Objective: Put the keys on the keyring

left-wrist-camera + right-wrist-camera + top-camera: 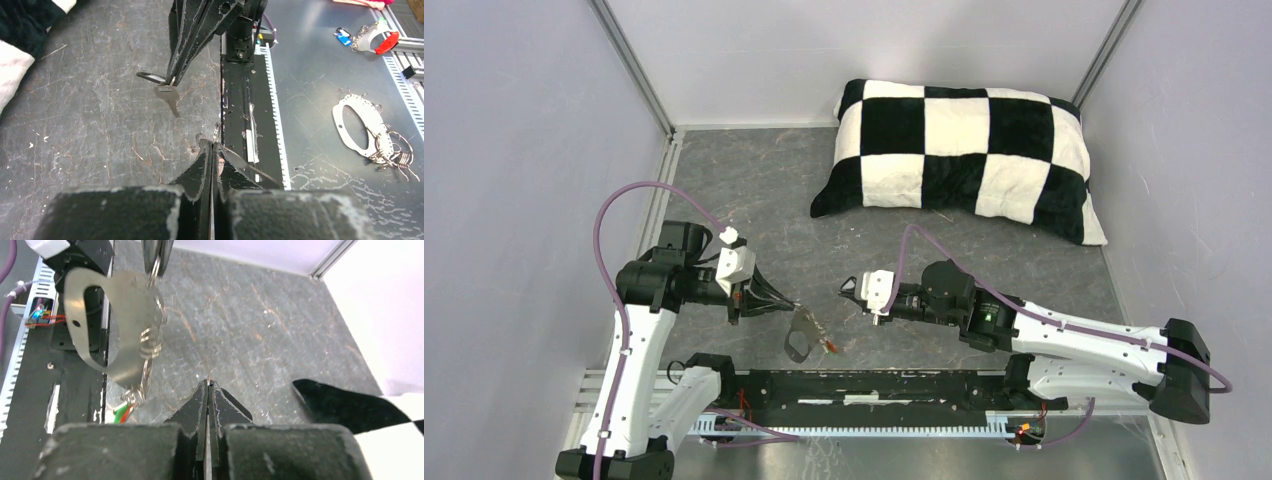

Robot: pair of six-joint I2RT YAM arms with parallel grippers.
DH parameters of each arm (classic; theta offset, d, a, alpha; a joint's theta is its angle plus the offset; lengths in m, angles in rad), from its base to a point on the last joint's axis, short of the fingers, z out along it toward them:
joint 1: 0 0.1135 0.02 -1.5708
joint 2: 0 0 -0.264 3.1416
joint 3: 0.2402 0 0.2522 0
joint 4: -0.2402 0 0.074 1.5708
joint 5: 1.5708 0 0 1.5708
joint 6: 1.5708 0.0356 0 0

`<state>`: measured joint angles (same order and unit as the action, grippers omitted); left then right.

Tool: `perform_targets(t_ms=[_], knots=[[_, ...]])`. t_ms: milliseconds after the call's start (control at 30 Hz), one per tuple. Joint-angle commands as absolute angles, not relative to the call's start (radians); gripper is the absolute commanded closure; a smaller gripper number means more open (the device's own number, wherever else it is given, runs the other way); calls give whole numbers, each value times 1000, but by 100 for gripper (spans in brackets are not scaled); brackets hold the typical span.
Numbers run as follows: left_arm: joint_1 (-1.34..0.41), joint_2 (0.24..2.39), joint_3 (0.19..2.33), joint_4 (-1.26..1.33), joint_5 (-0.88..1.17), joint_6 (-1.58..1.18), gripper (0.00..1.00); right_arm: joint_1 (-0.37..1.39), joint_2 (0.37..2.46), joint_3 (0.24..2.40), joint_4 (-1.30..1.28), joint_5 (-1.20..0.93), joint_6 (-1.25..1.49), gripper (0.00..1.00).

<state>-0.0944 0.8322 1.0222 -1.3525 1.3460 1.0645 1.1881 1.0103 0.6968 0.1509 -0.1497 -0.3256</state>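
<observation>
The keyring [801, 333], a flat grey fob with an oblong slot, hangs by one of its wire rings [150, 340] from my left gripper [792, 304], which is shut on that ring. In the right wrist view the keyring [122, 300] dangles at upper left, with a red and a green tag [121, 413] at its lower end. My right gripper [848, 289] is shut on a key [168, 98] with a black oblong head, blade hanging down. It hovers just right of the keyring, apart from it. The key shows at my right gripper [207, 383].
A black-and-white checked pillow [959, 155] lies at the back right. A black rail [874, 385] runs along the near edge, with a shiny metal plate [320, 75] beyond it. A pale fob shape with wire rings [345, 105] shows on that plate, perhaps a reflection.
</observation>
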Motion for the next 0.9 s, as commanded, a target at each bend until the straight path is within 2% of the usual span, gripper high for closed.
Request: perform_targets(t_ms=[0,300,867], knots=[[-104,832,1057,-1292,1430,1072,98,1211,1038,788,168,-130,-374,99],[-105,818,1073,-1075,1491,860,98,1236,1028,832,201,-126,-389,99],[-104,821,1096,-1067,1518,858,98,1278,1048,811,397,-90,-351,99]])
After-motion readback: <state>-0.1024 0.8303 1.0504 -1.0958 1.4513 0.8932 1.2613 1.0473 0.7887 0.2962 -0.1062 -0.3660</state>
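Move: The left hand holds the keyring bunch and the right hand a key with a black tag, fingertips pointing at each other. From the left fingertips, the key hangs about 8 cm to the right, 3 cm ahead and 4 cm lower; the black tag sticks out some 2 cm farther ahead of the key. From the right fingertips, the keyring is roughly 8 cm left, 3 cm back and 3 cm above, while the metal plate hangs about 8 cm left, 9 cm back and a little lower. Upward, the right hand lifts the key about 7 cm and eases left towards the keyring, slipping slightly back, its fingertips tilting up some 10 degrees. The left hand also rises, by roughly half as much, with a little forward drift, tips its fingers up slightly and then nearly stops to present the ring. Both grippers stay shut on what they hold. ##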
